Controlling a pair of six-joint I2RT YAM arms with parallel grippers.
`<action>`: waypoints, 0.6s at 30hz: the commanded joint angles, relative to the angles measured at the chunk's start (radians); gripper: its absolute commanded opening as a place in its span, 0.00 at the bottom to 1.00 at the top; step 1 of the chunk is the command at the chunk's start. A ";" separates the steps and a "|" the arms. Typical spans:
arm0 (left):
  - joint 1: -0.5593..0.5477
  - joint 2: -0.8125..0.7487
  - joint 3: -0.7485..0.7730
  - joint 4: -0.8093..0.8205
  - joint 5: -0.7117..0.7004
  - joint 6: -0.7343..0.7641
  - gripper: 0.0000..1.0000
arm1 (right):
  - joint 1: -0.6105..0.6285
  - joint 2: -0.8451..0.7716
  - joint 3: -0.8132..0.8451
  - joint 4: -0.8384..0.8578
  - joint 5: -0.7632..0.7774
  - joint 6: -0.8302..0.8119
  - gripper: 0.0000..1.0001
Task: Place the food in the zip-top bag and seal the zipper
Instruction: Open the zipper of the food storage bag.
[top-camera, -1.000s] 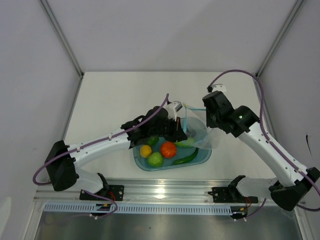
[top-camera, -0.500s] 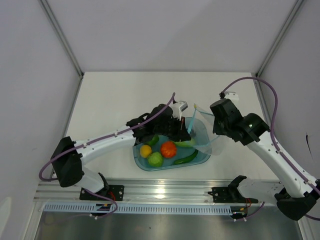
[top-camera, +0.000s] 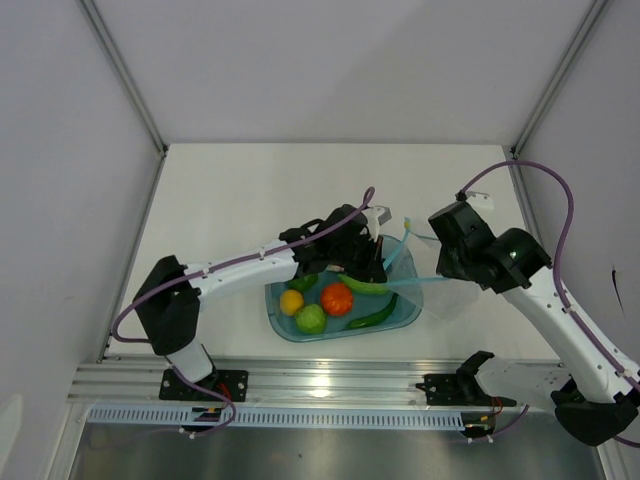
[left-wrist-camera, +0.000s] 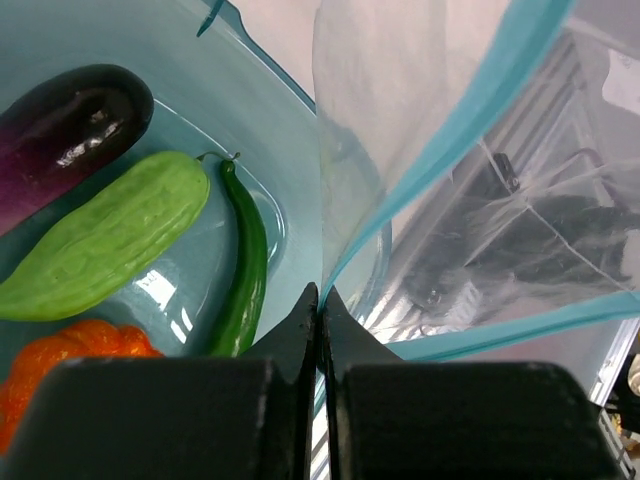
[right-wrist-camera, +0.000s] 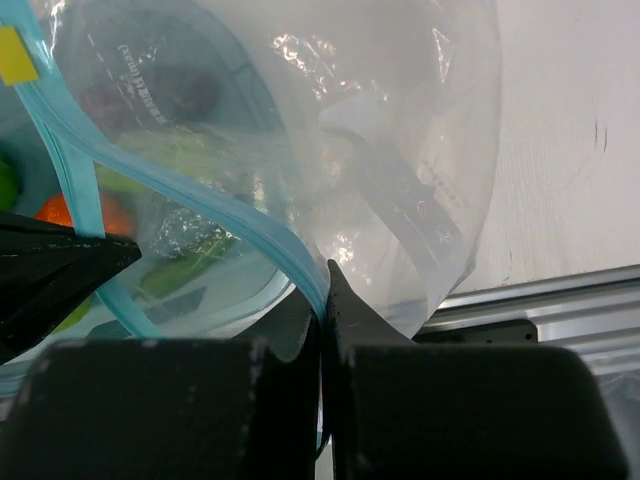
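Note:
The clear zip-top bag (top-camera: 422, 268) hangs over the right end of a blue tub (top-camera: 285, 330), stretched between both grippers. My left gripper (top-camera: 378, 262) is shut on one lip of the teal zipper (left-wrist-camera: 440, 170). My right gripper (right-wrist-camera: 325, 285) is shut on the other lip of the zipper (right-wrist-camera: 200, 200). The bag (right-wrist-camera: 400, 130) looks empty. The food lies in the tub: eggplant (left-wrist-camera: 70, 130), cucumber (left-wrist-camera: 105, 235), chili (left-wrist-camera: 245, 270), tomato (top-camera: 336, 298), a yellow-orange fruit (top-camera: 291, 301) and a green fruit (top-camera: 310, 318).
The tub sits near the front middle of the white table (top-camera: 230, 200). An aluminium rail (top-camera: 330, 385) runs along the near edge. Grey walls close in on the left, back and right. My left arm reaches across the tub's far side.
Both grippers have shifted to the right with the bag's mouth edges. The right arm has drawn back toward the right, and the bag's mouth is now stretched wider over the tub's right end.

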 joint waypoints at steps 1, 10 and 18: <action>0.015 -0.010 0.043 -0.073 -0.007 0.054 0.01 | -0.001 -0.009 0.022 -0.044 -0.010 0.048 0.00; 0.031 -0.125 -0.042 -0.012 -0.007 0.044 0.30 | 0.064 -0.033 0.003 -0.027 -0.027 0.066 0.00; 0.029 -0.194 -0.126 0.133 0.096 -0.010 0.64 | 0.072 -0.024 -0.004 -0.114 0.072 0.089 0.00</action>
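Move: Between the shut left fingers sits the near zipper edge of the bag, right at the fingertips; the yellow tab is about 11 cm ahead and 5 cm right, at much the same height. Below this hand, some 14 cm down, lie the green chili, 1 cm left and 2 cm back, and the tomato, 9 cm left and level with it. From the right hand, the left-held edge is some 12 cm left, 6 cm lower, neither ahead nor back. Easing about 2 cm to the left with the bag's near zipper edge, the left hand spreads its fingers to well over half open, lets the edge go and then lifts some 3 cm, tilting slightly. The right hand keeps its pinch on the zipper strip, giving about 2 cm to the left and back before it starts to return. ##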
